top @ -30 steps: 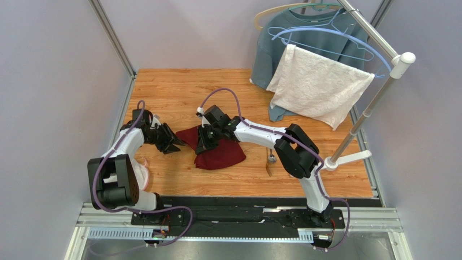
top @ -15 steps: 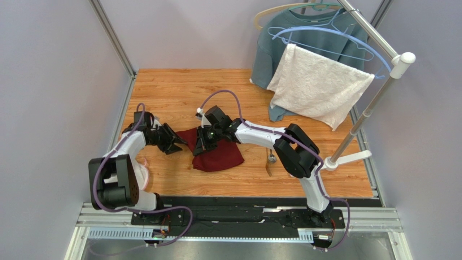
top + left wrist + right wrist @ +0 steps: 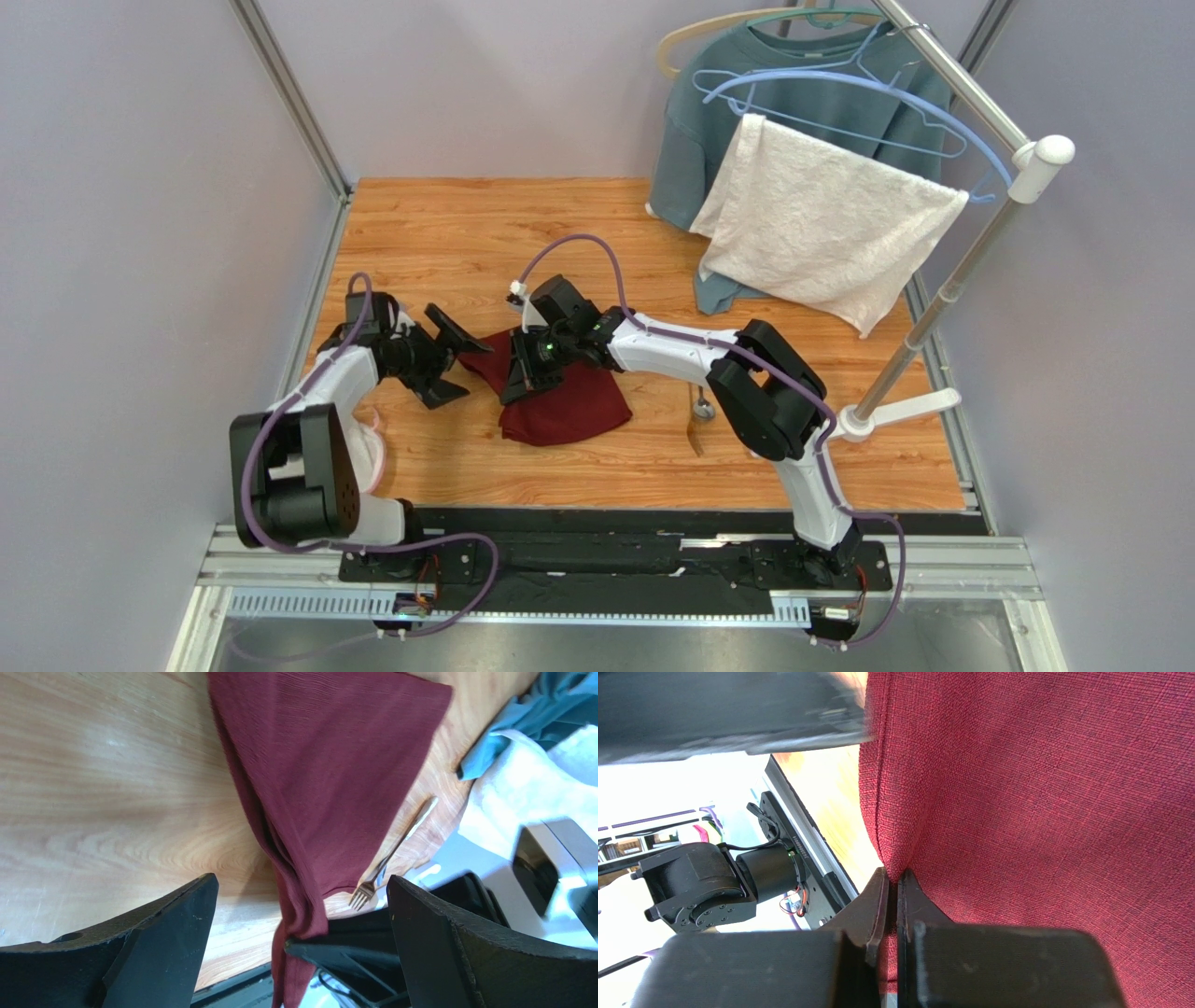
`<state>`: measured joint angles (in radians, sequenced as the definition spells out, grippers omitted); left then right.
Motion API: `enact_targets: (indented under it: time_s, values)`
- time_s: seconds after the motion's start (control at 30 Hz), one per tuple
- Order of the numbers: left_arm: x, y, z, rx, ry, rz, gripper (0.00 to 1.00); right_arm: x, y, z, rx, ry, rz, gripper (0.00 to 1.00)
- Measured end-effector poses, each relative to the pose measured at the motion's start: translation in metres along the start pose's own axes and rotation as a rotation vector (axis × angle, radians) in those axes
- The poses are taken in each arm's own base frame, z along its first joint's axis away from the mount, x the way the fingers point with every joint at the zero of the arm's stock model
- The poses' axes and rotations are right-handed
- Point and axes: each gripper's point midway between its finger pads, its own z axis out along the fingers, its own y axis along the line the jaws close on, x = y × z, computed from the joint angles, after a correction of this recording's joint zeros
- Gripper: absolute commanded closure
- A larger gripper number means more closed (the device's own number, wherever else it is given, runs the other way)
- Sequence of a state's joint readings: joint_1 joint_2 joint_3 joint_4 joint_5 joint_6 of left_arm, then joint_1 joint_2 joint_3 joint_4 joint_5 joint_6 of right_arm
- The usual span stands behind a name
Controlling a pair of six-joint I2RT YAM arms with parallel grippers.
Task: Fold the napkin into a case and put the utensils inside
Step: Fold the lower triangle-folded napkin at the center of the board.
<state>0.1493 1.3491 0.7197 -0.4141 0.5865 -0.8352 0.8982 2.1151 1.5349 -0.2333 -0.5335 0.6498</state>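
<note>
The maroon napkin [image 3: 572, 402] lies folded and bunched at mid-table. My right gripper [image 3: 530, 367] is shut on its left edge, and the right wrist view shows cloth [image 3: 1053, 812] pinched between the jaws of that gripper [image 3: 894, 882]. My left gripper [image 3: 452, 359] stands open just left of the napkin with its jaws wide apart. In the left wrist view the napkin [image 3: 330, 777] hangs between that gripper's [image 3: 298, 889] spread fingers without touching them. The utensils lie right of the napkin, a silver spoon [image 3: 704, 408] and a golden-brown fork [image 3: 694, 443], the fork [image 3: 393, 855] also showing past the cloth.
A metal rack [image 3: 968, 266] stands at the back right with a white towel [image 3: 828, 224], a grey-blue sweatshirt [image 3: 701, 126] and hangers over the table's far right corner. Grey walls close in both sides. The right arm [image 3: 701, 347] stretches across above the table's middle.
My left gripper's jaws have opened wide beside the napkin's left corner. The right gripper has kept its pinch and stayed in place.
</note>
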Motion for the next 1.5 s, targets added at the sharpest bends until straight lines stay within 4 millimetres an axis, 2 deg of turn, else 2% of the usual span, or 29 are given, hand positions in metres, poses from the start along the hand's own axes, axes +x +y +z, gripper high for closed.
enact_targets:
  time_s: [0.2,0.27,0.3,0.47,0.5,0.53,0.6,0.77,1.0,1.17,1.27,1.5]
  values:
    - [0.0,0.017,0.022,-0.042,0.061,-0.063,0.2,0.0,0.002,0.0,-0.011,0.001,-0.004,1.0]
    - [-0.003,0.017,0.025,-0.041,0.062,-0.064,0.32,0.0,0.003,0.0,-0.018,0.002,-0.005,1.0]
    - [-0.005,0.016,0.027,-0.039,0.06,-0.06,0.42,0.0,0.004,0.0,-0.025,0.004,-0.008,1.0]
    - [-0.015,0.011,0.029,-0.035,0.044,-0.029,0.59,0.012,-0.001,0.003,-0.044,0.027,-0.004,1.0]
    - [-0.017,0.01,0.029,-0.035,0.038,-0.019,0.73,0.015,-0.003,0.003,-0.045,0.034,-0.001,1.0]
    - [-0.018,0.01,0.028,-0.035,0.032,-0.011,0.83,0.019,-0.006,0.004,-0.047,0.041,0.001,1.0]
    - [-0.02,0.011,0.028,-0.049,0.023,0.013,0.94,0.024,-0.009,0.005,-0.052,0.051,0.004,1.0]
    - [-0.014,0.012,0.024,-0.124,0.017,0.094,0.99,0.031,-0.011,0.006,-0.076,0.055,0.002,1.0]
    - [0.006,-0.01,0.027,-0.191,0.022,0.247,1.0,0.045,-0.011,-0.002,-0.121,0.053,0.022,1.0]
    - [0.018,-0.028,0.028,-0.252,0.011,0.344,1.0,0.051,-0.017,-0.009,-0.145,0.04,0.058,1.0]
    - [0.021,-0.036,0.034,-0.272,0.019,0.368,1.0,0.049,-0.022,-0.017,-0.16,0.022,0.079,1.0]
    - [0.021,-0.039,0.058,-0.347,0.036,0.373,1.0,0.043,-0.037,-0.033,-0.188,-0.003,0.118,1.0]
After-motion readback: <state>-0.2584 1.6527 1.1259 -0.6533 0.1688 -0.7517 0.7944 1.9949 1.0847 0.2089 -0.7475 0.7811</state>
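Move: From the open left gripper, the napkin's left folded edge lies about 2 cm ahead and 3 cm below, level with it sideways. The right gripper already holds the fold nearer the base; from it, that left edge is some 5 cm left and 6 cm ahead, the board spot it draws the fold to is about 5 cm right and 2 cm back, 2 cm lower, and the fork and spoon lie roughly 28 cm to its right, level. Bring the left gripper down and slightly forward onto the napkin's left edge and pinch it shut there, then carry that edge about 7 cm to the right, rising and sinking again while the wrist rolls and turns clockwise, some 30 degrees in all. Keep the right grip closed: draw its fold back and down first, then swing right about 5 cm towards the utensils. ##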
